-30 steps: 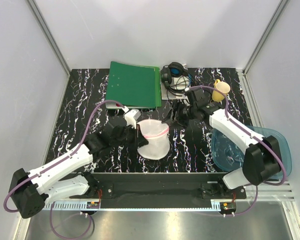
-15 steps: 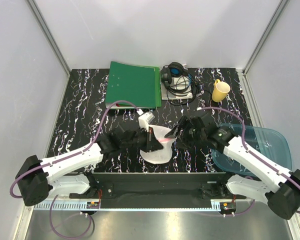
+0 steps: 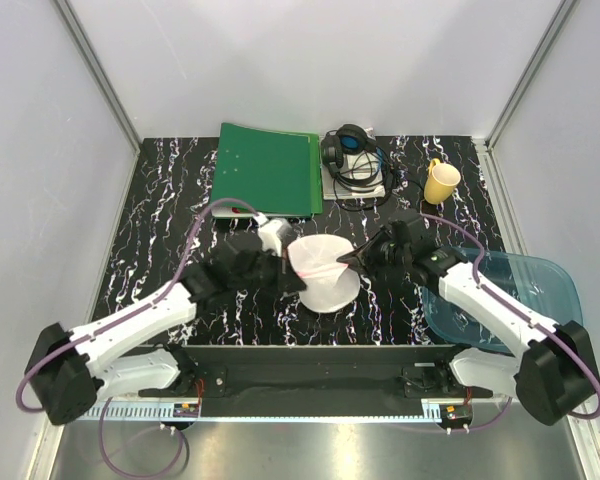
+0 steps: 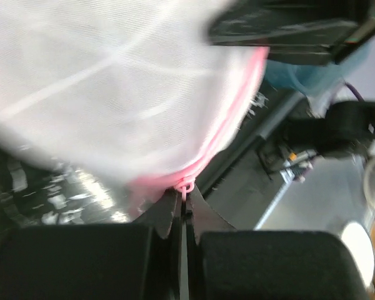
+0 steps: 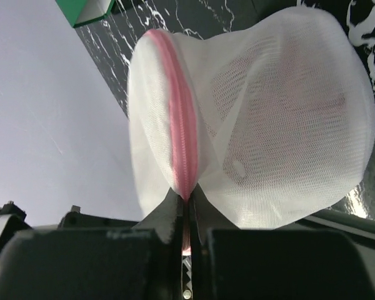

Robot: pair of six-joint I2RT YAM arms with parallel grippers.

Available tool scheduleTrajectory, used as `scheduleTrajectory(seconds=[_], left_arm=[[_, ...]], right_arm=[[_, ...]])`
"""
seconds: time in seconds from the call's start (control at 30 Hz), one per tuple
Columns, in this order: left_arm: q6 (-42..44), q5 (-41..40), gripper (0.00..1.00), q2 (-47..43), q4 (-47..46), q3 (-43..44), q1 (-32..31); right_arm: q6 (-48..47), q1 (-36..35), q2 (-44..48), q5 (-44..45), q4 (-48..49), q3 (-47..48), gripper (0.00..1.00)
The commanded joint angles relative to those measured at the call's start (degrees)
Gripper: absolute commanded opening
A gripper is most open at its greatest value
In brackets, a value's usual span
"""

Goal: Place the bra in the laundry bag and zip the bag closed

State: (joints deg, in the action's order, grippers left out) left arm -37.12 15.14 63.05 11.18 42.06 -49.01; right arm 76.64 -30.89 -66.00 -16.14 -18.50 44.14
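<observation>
The laundry bag (image 3: 325, 275), white mesh with a pink zip edge, hangs stretched between my two grippers over the middle of the table. My left gripper (image 3: 290, 280) is shut on the small pink zip pull loop (image 4: 185, 187) at the bag's left side. My right gripper (image 3: 354, 258) is shut on the pink zip band (image 5: 182, 144) at the bag's right side, and the band runs straight up from its fingertips. The bra is hidden; only a dull reddish tint shows through the mesh (image 5: 287, 100).
A green folder (image 3: 267, 168) lies at the back, with black headphones (image 3: 352, 155) and a yellow cup (image 3: 441, 182) to its right. A translucent blue tray (image 3: 555, 290) sits at the right edge, under the right arm.
My right gripper came in from the right and shut on the bag's zip edge. The bag has shifted a little to the right and back, and now hangs stretched between both grippers.
</observation>
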Motion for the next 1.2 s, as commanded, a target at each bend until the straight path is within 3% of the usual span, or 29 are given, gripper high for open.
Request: scheduleTrajectory(seconds=[0.0, 0.17, 0.2, 0.23, 0.27, 0.3, 0.4, 0.47, 0.67, 0.77, 0.93, 1.07, 1.17], left_arm=[[3.46, -2.13, 0.00, -6.61, 7.62, -0.67, 7.34], [6.18, -2.30, 0.00, -4.96, 11.57, 2.83, 9.55], [6.62, -2.65, 0.01, -4.52, 12.19, 3.81, 9.55], [7.84, -4.13, 0.11, -4.16, 13.68, 4.86, 9.55], [8.38, -5.28, 0.35, -3.55, 14.48, 7.31, 9.55], [8.91, -6.42, 0.46, -3.63, 15.27, 8.20, 9.55], [9.61, -11.26, 0.64, -5.47, 15.89, 9.88, 9.03], [9.70, -14.25, 0.67, -6.44, 15.54, 10.14, 7.28], [7.34, -25.40, 0.74, -14.08, 10.37, 3.92, -6.16], [3.38, -29.55, 0.78, -21.37, 5.10, -4.51, -13.20], [-1.98, -33.59, 0.86, -37.59, 0.16, -16.91, -23.03], [-4.18, -32.89, 0.90, -52.79, -1.77, -27.71, -25.78], [-5.85, -31.40, 0.92, -62.40, -2.48, -32.21, -25.78]], right_arm=[[-7.64, 3.56, -2.11, -6.79, 4.44, 0.94, 0.00], [-19.05, 4.00, -6.94, -9.53, 2.08, 6.65, 0.01], [-21.94, 4.00, -8.95, -8.74, -0.54, 8.49, 0.21], [-27.89, 3.83, -9.93, -4.47, -8.66, 13.12, 0.34], [-30.73, 3.48, -10.72, -1.03, -13.18, 15.69, 0.46], [-33.20, 2.25, -11.95, 2.92, -17.14, 17.98, 0.65], [-37.09, -0.90, -11.18, 20.04, -26.22, 22.30, 0.82], [-36.92, -3.28, -10.12, 24.12, -29.04, 22.31, 0.89], [-31.48, -18.48, -4.60, 35.64, -29.67, 18.36, 1.00], [-26.38, -25.25, 3.11, 39.08, -23.27, 10.55, 1.00], [-20.48, -33.86, 20.35, 41.54, -3.76, -9.83, 1.00], [-18.46, -37.22, 33.36, 40.84, 7.23, -22.67, 1.00], [-18.11, -39.24, 37.68, 41.80, 12.52, -29.01, 1.00]])
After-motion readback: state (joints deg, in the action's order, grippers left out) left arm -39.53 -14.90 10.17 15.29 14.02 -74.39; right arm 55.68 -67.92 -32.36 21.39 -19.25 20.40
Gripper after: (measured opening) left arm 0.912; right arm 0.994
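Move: Both grippers are already shut on the laundry bag: the left on the zipper pull, the right on the pink zip tape. The bag's middle lies about 8 cm right, 4 cm ahead and 5 cm below the left hand; from the right hand it is some 5 cm left, 3 cm back and 5 cm down. The green folder lies roughly 38 cm ahead and 7 cm left of the left hand, the headphones about 36 cm ahead and 2 cm right of the right hand. Left and forward, the left hand draws the pinched zipper pull about 7 cm, opens to let go as that stroke ends, then lifts a little before retreating some 13 cm back and sinking. The right hand eases forward, opens wide off the zip tape while rolling, then withdraws about 15 cm back towards its base, dropping a few centimetres. ##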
